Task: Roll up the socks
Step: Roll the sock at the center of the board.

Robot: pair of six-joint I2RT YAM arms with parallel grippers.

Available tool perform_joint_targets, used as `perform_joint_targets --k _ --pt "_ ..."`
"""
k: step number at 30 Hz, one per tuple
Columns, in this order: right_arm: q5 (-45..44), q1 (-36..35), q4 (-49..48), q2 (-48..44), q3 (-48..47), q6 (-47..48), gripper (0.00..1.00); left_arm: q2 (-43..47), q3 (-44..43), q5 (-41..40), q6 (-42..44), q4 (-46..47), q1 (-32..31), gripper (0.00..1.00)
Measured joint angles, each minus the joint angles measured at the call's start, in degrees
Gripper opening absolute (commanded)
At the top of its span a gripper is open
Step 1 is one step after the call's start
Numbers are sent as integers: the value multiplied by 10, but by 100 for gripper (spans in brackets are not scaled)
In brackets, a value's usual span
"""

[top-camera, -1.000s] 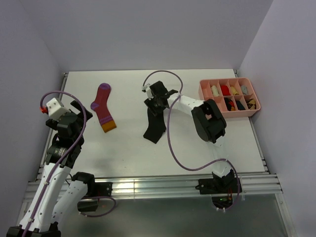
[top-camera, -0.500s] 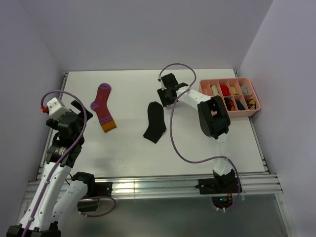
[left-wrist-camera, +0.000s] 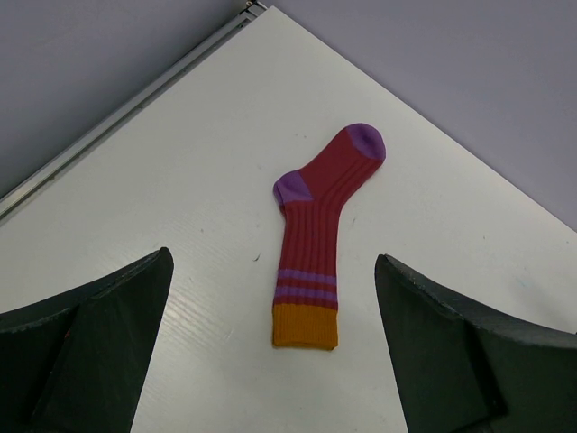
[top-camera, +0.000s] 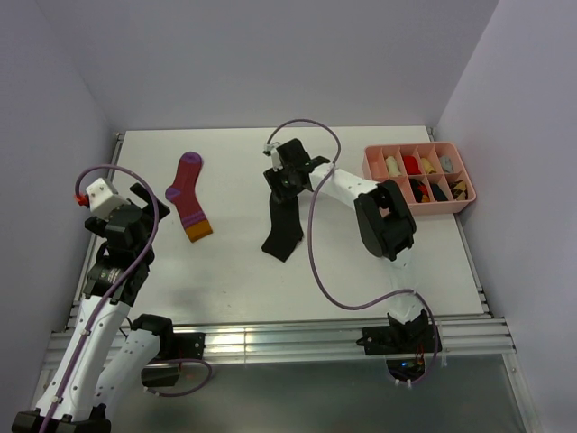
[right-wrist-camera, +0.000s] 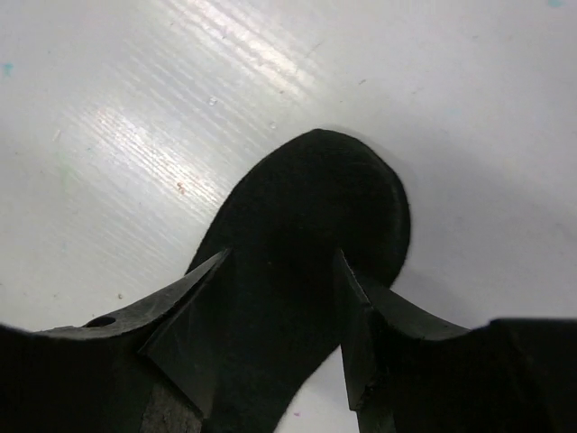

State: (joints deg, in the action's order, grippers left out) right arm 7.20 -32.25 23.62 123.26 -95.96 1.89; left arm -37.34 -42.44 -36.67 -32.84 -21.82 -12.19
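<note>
A black sock (top-camera: 281, 236) lies flat near the table's middle, its rounded end pointing to the back. My right gripper (top-camera: 288, 183) is down over that end. In the right wrist view the open right gripper (right-wrist-camera: 281, 257) straddles the black sock (right-wrist-camera: 315, 185), whose rounded tip shows past the fingertips. A magenta sock (top-camera: 188, 194) with purple stripes and an orange band lies flat at the left. My left gripper (top-camera: 137, 200) hovers near the left edge, short of it. In the left wrist view the left gripper (left-wrist-camera: 273, 260) stands wide open short of the magenta sock (left-wrist-camera: 315, 239).
A pink compartment tray (top-camera: 422, 208) with several small rolled items stands at the back right, close to the right wall. The right arm's purple cable (top-camera: 311, 257) loops over the table beside the black sock. A metal rail (top-camera: 270, 336) runs along the near edge.
The right gripper swung away to the back right, leaving the black sock flat, then came back down over the sock's far end. The left arm stayed still.
</note>
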Motion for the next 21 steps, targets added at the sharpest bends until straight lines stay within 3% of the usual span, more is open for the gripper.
perform_joint_targets --k 8,21 --pt "26 11 0 44 -19 -31 55 0 0 0 0 0 0 100" --pt "-5 96 -8 37 -7 -120 55 -2 0 4 0 0 4 99"
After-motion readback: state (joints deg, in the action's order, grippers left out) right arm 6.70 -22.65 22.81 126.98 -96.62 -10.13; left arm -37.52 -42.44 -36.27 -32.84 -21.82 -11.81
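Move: The black sock lies with its toe end just under the right hand; its middle is about 8 cm back from that hand, level sideways and some 3 cm below. The maroon sock's middle is about 31 cm to the right hand's left and 2 cm back; the pink tray stands around 42 cm to its right and 2 cm ahead. From the left hand, the black sock's middle is roughly 9 cm ahead, 34 cm right and 22 cm down. The black sock's toe end gets the right fingertips set down on it from about 3 cm above, half open and not closing. Staying low, the hand then drags it about 7 cm to the right and some 4 cm forward, towards the pink tray, turning roughly 20 degrees clockwise while its fingers tip slightly steeper. ##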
